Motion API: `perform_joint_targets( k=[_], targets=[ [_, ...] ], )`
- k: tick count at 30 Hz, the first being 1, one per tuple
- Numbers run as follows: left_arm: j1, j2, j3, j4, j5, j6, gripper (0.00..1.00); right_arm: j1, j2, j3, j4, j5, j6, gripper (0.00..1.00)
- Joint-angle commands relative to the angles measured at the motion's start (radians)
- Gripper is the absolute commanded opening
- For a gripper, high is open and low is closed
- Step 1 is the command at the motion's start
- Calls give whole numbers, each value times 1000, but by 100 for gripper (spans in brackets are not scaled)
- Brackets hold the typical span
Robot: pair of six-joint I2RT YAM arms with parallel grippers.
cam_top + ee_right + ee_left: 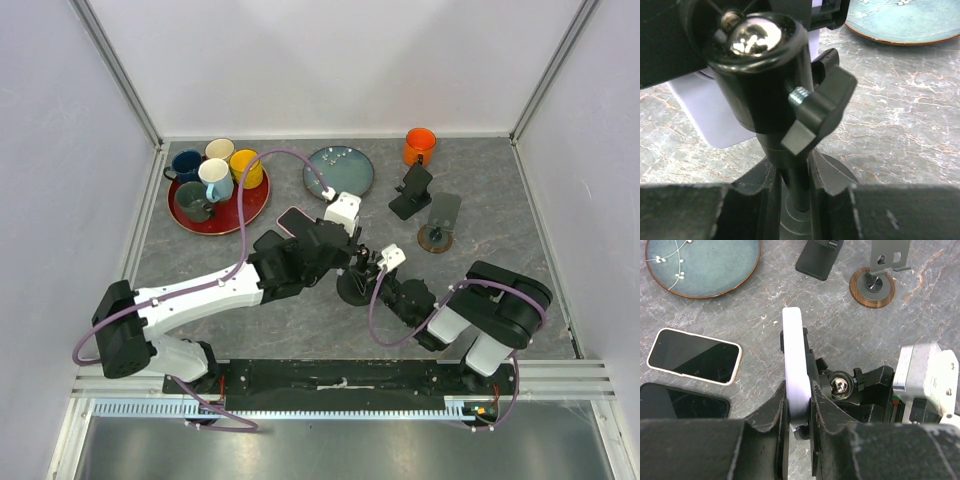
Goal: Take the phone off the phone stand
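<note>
A pale lavender phone [794, 360] stands on edge in a black phone stand [840, 385] with a shiny ball joint. My left gripper [799, 405] is shut on the phone's upper edge, one finger on each face. In the right wrist view, my right gripper [794, 190] is shut on the thin black post of the phone stand [760, 65], just above its round base. The phone [715, 120] shows behind the stand's head. From above, the two grippers meet over the stand's base [355, 288] near the table's middle.
Two other phones [694, 356] [680, 401] lie flat to the left. Behind are a teal plate [702, 262], a black stand [819, 260] and a wooden-based stand [872, 286]. A red tray [225, 228] of mugs is back left and an orange mug [419, 146] back right.
</note>
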Motion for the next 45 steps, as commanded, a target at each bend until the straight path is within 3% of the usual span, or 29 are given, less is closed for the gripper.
perform_joint_targets(
  k=[1,13,25,32,38,45],
  targets=[
    [33,-99,-22,-66,23,53,2,-59,50,-20,127,12,194,0],
    [99,-191,-88,-71,75,110,2,-95,50,-28,95,27,246,0],
    [115,-231,-117,-85,-30,153,2,-103,38,-20,72,15,240,0],
    [148,-225,-74,-245,-242,-51,2,-103,1,-17,28,23,220,0],
    [256,-194,-51,-461,-284,-256,2,-103,-16,-10,-1,13,208,0],
    [333,-99,-8,-667,-290,-379,2,-101,-39,3,-43,3,203,0]
  ],
)
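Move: The lavender phone is already pinched in my left hand, still in the stand's clamp, which sits about 2 cm back and 3 cm to the right, slightly lower. The black phone, beside which it goes, lies some 10 cm ahead, 14 cm left and 20 cm below; the pink-edged phone is 6 cm beyond and 4 cm right of the black one. From my right hand, closed on the stand's post, the lavender phone is about 10 cm above and 3 cm left. I keep my right hand's grip on the post and draw the lavender phone leftward out of the clamp with my left, slowly at first, then faster, about 20 cm in all, sinking some 5 cm towards the black phone and turning it about 30 degrees counter-clockwise. My right hand drifts a centimetre left with the pull, then shifts back right and slightly forward, and holds. ##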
